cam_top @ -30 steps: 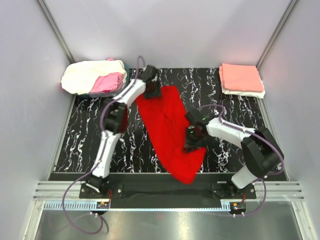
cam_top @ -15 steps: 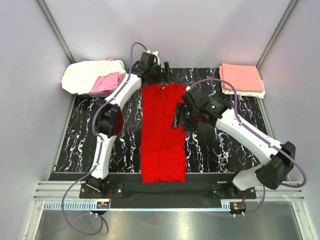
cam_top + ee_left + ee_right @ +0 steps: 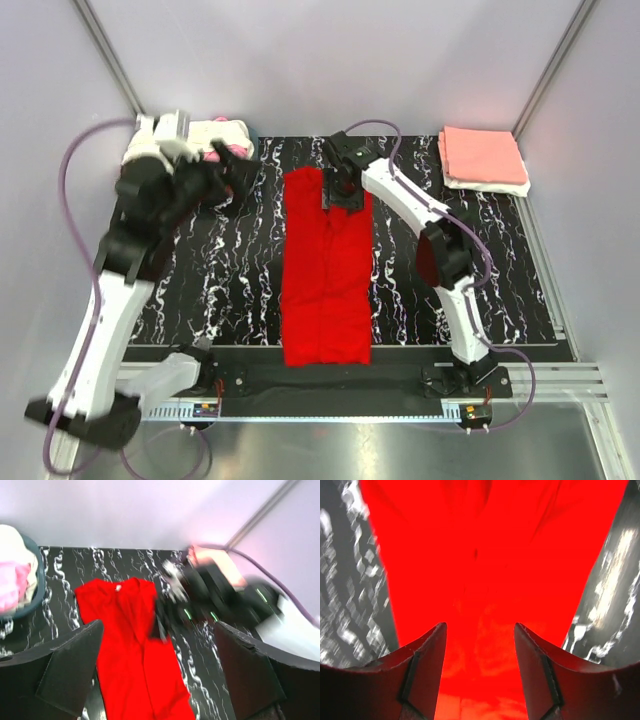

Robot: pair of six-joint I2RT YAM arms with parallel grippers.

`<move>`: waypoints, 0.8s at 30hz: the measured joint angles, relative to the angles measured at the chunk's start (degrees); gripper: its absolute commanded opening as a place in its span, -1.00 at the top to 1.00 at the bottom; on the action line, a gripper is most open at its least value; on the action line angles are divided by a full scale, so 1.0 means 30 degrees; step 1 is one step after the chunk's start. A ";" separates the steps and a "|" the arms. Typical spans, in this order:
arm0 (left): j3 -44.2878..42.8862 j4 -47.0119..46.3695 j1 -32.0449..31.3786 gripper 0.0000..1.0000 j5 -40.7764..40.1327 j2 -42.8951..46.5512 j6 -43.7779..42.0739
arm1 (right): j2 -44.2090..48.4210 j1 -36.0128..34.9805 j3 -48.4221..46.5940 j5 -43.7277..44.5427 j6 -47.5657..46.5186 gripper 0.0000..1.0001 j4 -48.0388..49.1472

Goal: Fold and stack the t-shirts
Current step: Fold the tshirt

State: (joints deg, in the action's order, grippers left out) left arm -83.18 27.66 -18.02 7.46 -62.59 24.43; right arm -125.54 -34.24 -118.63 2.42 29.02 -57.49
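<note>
A bright red t-shirt (image 3: 325,270) lies flat as a long folded strip down the middle of the table, also seen in the left wrist view (image 3: 130,650). My right gripper (image 3: 338,192) hovers over its far end, open, with only red cloth (image 3: 485,555) below the fingers and nothing between them (image 3: 480,630). My left gripper (image 3: 225,180) is raised high at the far left, wide open and empty (image 3: 157,630), looking down on the shirt from a distance. Cream-white and pink t-shirts (image 3: 222,135) sit in a basket, mostly hidden behind the left arm.
A folded stack, salmon-pink on white (image 3: 484,160), rests at the far right corner. The teal basket rim (image 3: 27,607) shows at the left of the left wrist view. Grey walls close in the black marbled table (image 3: 200,290) on three sides.
The red shirt went from a slanted, held drape to a straight flat strip. Both grippers let go and opened. The left arm swung up and left; the right moved to the shirt's far end.
</note>
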 measured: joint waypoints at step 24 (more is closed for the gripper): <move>1.2757 0.3810 -0.0051 -0.98 -0.2506 1.1067 -0.1173 | -1.1060 0.1355 -1.2917 0.0714 -0.1166 -0.26 -0.1982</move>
State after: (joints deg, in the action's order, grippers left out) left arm -44.91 39.09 -18.17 -0.05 -29.39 20.91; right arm -158.71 -30.17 -157.38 4.56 25.52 -63.44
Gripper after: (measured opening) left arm 0.986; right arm 0.620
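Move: The red t-shirt lies in a long strip below my right hand. Its middle is about 13 cm back, 3 cm left and 11 cm down, and its far edge some 12 cm ahead. From that hand the folded pink stack is roughly 14 cm ahead and 36 cm right, the basket of clothes 14 cm ahead and 35 cm left. From my high left hand the shirt's middle is about 18 cm right, 4 cm back, 41 cm down. I bring my right hand down about 10 cm and a little forward onto the upper part of the t-shirt, then slide it forward another 5 cm or so at table height, partly open fingertips pushing the cloth towards its far edge. Meanwhile my wide-open, empty left hand sinks roughly 19 cm, drawing back and somewhat left, its fingers tipping down. ##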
